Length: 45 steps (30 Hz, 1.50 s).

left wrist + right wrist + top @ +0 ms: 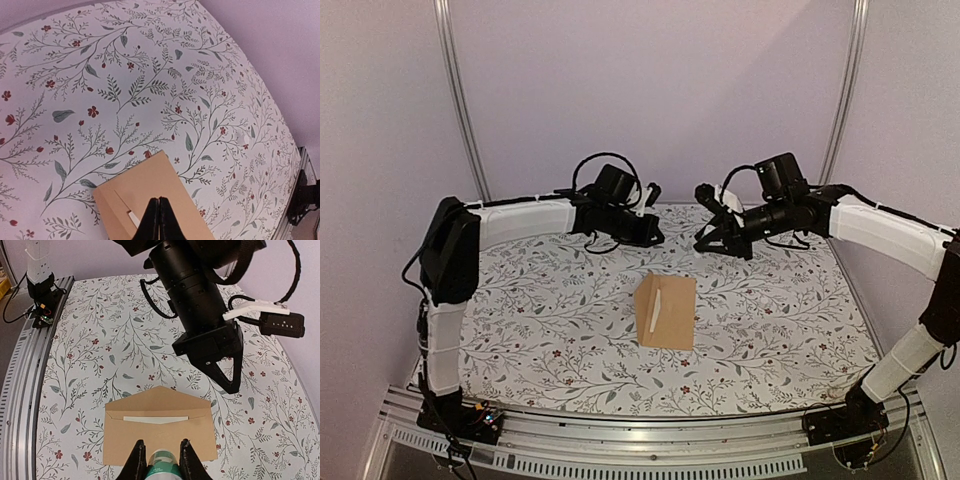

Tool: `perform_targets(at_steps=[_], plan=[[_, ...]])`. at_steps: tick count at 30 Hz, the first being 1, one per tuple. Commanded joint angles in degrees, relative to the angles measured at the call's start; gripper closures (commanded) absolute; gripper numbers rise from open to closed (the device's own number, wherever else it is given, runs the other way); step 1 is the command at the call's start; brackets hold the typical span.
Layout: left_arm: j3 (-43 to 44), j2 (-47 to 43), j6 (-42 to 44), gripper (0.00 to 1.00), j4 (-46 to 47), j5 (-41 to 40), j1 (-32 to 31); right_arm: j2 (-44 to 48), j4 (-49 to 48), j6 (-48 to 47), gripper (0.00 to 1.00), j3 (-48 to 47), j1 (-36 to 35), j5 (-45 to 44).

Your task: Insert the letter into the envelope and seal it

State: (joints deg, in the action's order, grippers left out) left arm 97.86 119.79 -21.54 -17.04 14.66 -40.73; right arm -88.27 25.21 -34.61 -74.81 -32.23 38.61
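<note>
The tan envelope (667, 312) lies flat in the middle of the table with its pointed flap open (160, 435). A white strip of the letter (156, 418) shows in the envelope's mouth, the rest hidden inside; it is also visible as a small sliver (133, 218). My left gripper (159, 200) hangs shut and empty above the envelope (155, 185), behind it in the top view (655, 238). My right gripper (160, 442) is shut on a green and white cylinder (162, 462), held above the envelope's closed long edge. In the right wrist view, the left gripper (232, 385) points down beyond the flap.
A floral cloth (540, 320) covers the table. An aluminium rail (650, 430) runs along the near edge, with the arm bases on it (40, 285). Metal frame posts (460, 100) stand at the back against the lilac walls.
</note>
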Motion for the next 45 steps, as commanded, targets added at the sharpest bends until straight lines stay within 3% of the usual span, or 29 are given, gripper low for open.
perform_targets(at_steps=[1,10,18,45], plan=[[6.8,6.5,-2.8,1.0,-5.4,5.5,0.2,0.4,-4.2,-4.1,1.0,2.4,-2.5,-2.3],[13.2,14.7,-5.5,1.0,-12.1,7.5,0.2,-10.1,2.9,-15.0,1.0,-2.5,-6.1,-0.2],[14.3,18.4,-6.4,1.0,-12.3,9.0,0.2,-13.7,-10.4,-6.5,1.0,1.3,-7.4,-9.8],[14.5,23.4,-8.2,1.0,-12.2,11.5,1.0,-26.5,-15.9,-7.2,1.0,0.5,-7.3,-13.7]])
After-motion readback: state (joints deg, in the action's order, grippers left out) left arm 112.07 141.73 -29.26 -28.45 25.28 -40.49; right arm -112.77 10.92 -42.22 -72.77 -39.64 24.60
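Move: From the left hand, its fingers shut, the envelope's middle is about 8 cm back, 2 cm to the right and 15 cm below. From the right hand, which already holds the glue stick, the envelope is some 3 cm ahead, 6 cm left and 25 cm below. The letter's showing strip lies about 3 cm left of the envelope's middle, level with it fore and aft; the open flap lies about 6 cm left of it, also level. Downward go both hands: the left sinks about 14 cm, tipping its shut fingers some 25 degrees steeper, onto the envelope just inside its far edge. The right, keeping the glue stick, comes down about 18 cm and 5 cm left, first easing slightly back, then some 4 cm forward, its fingers tilting steeper to bring the stick close above the envelope. ##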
